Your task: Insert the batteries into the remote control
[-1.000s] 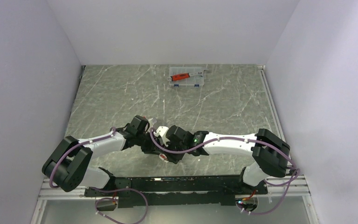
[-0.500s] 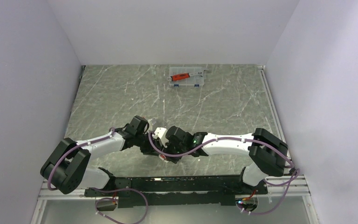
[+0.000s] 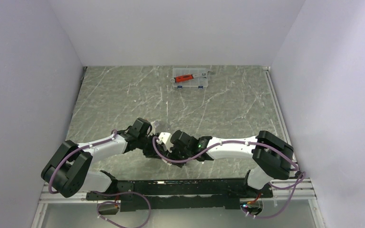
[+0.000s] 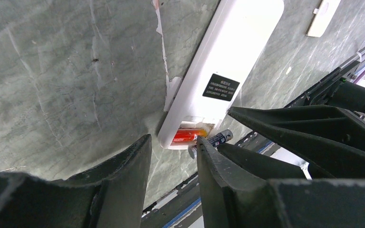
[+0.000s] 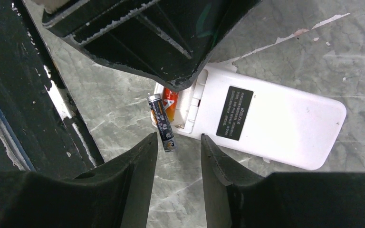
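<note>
The remote control (image 4: 228,52) lies back-up on the table, white with a black label; it also shows in the right wrist view (image 5: 275,118). Its battery recess is uncovered at the near end, and one red-orange battery (image 4: 188,137) sits inside it (image 5: 170,102). A second, dark battery (image 5: 161,122) lies on the table against that end, outside the recess (image 4: 216,139). My left gripper (image 4: 172,140) is open and empty, just above the recess end. My right gripper (image 5: 178,137) is open and empty, its tips beside the loose battery. In the top view both grippers hide the remote.
A small white cover piece (image 4: 323,16) lies beside the remote's far end. A clear plastic case (image 3: 190,78) holding a red-handled tool stands at the back of the table. The black mounting rail (image 3: 180,185) runs along the near edge, close to the remote.
My right gripper has hardly moved over the remote's end. The left arm has hardly moved.
</note>
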`<state>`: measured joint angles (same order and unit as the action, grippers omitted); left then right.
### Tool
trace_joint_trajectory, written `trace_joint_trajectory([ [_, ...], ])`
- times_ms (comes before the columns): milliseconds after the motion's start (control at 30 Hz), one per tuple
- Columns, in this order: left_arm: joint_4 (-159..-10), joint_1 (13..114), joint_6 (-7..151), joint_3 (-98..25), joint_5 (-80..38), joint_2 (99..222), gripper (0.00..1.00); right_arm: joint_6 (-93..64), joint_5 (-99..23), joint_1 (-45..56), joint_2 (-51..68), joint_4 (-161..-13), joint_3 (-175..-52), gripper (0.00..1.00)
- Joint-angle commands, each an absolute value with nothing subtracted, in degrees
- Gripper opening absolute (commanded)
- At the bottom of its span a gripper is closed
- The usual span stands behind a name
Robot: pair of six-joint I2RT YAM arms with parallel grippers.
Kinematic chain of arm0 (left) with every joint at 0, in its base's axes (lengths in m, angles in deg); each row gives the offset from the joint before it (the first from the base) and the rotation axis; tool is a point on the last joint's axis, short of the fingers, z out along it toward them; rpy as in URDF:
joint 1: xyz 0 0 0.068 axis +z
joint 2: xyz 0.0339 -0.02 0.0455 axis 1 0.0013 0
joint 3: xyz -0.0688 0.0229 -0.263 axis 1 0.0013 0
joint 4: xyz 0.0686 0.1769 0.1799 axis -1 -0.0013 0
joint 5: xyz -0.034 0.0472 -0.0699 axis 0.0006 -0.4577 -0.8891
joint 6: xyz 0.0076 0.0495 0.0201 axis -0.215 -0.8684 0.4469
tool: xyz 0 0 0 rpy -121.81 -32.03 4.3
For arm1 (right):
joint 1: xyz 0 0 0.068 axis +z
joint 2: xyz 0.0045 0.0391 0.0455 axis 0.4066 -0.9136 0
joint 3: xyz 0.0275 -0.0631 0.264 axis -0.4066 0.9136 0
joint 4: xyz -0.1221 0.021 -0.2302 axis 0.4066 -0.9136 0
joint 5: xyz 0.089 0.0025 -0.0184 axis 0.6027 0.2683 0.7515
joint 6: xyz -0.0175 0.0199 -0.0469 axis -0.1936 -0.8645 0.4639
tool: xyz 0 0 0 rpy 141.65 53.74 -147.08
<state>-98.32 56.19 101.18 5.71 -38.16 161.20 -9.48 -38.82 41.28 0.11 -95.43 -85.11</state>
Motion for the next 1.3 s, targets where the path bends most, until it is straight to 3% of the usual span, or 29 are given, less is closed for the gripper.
trace_joint_trajectory([
  [0,-97.7,56.2,100.9,4.6,-39.1,160.2,0.45,-8.7,-39.0,41.2,1.4,-92.0,-84.6,0.40],
  [367,-97.4,56.2,101.1,4.6,-39.1,160.5,0.46,-8.6,-39.3,41.4,0.8,-92.2,-84.7,0.35],
  [800,-96.7,56.2,101.0,4.6,-39.4,161.6,0.45,-8.6,-40.2,41.5,1.5,-92.4,-84.6,0.14],
  [1267,-96.2,56.2,101.2,4.4,-39.3,162.4,0.46,-10.7,-41.1,41.6,5.0,-92.8,-83.1,0.00],
])
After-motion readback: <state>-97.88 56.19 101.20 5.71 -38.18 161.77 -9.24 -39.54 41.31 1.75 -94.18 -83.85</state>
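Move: The loose dark battery, tilted beside the compartment edge, has its middle roughly 2 cm left of the right hand, 1 cm back and 1 cm below. From that hand the open compartment, with the orange battery in it, is about 3 cm left and 1 cm ahead, 2 cm down; the remote's black label is some 4 cm straight ahead, 2 cm down. From the left hand, the loose battery lies about 3 cm right, 3 cm back and slightly below. Closing almost in place, the right fingers come together from nearly half open, slowly and then faster, and pinch the near end of the loose dark battery; the grip effort rises, and the hand then lifts about half a centimetre with the fingers kept shut. The left hand holds still, its fingers part open, one tip close by the battery's far end. ##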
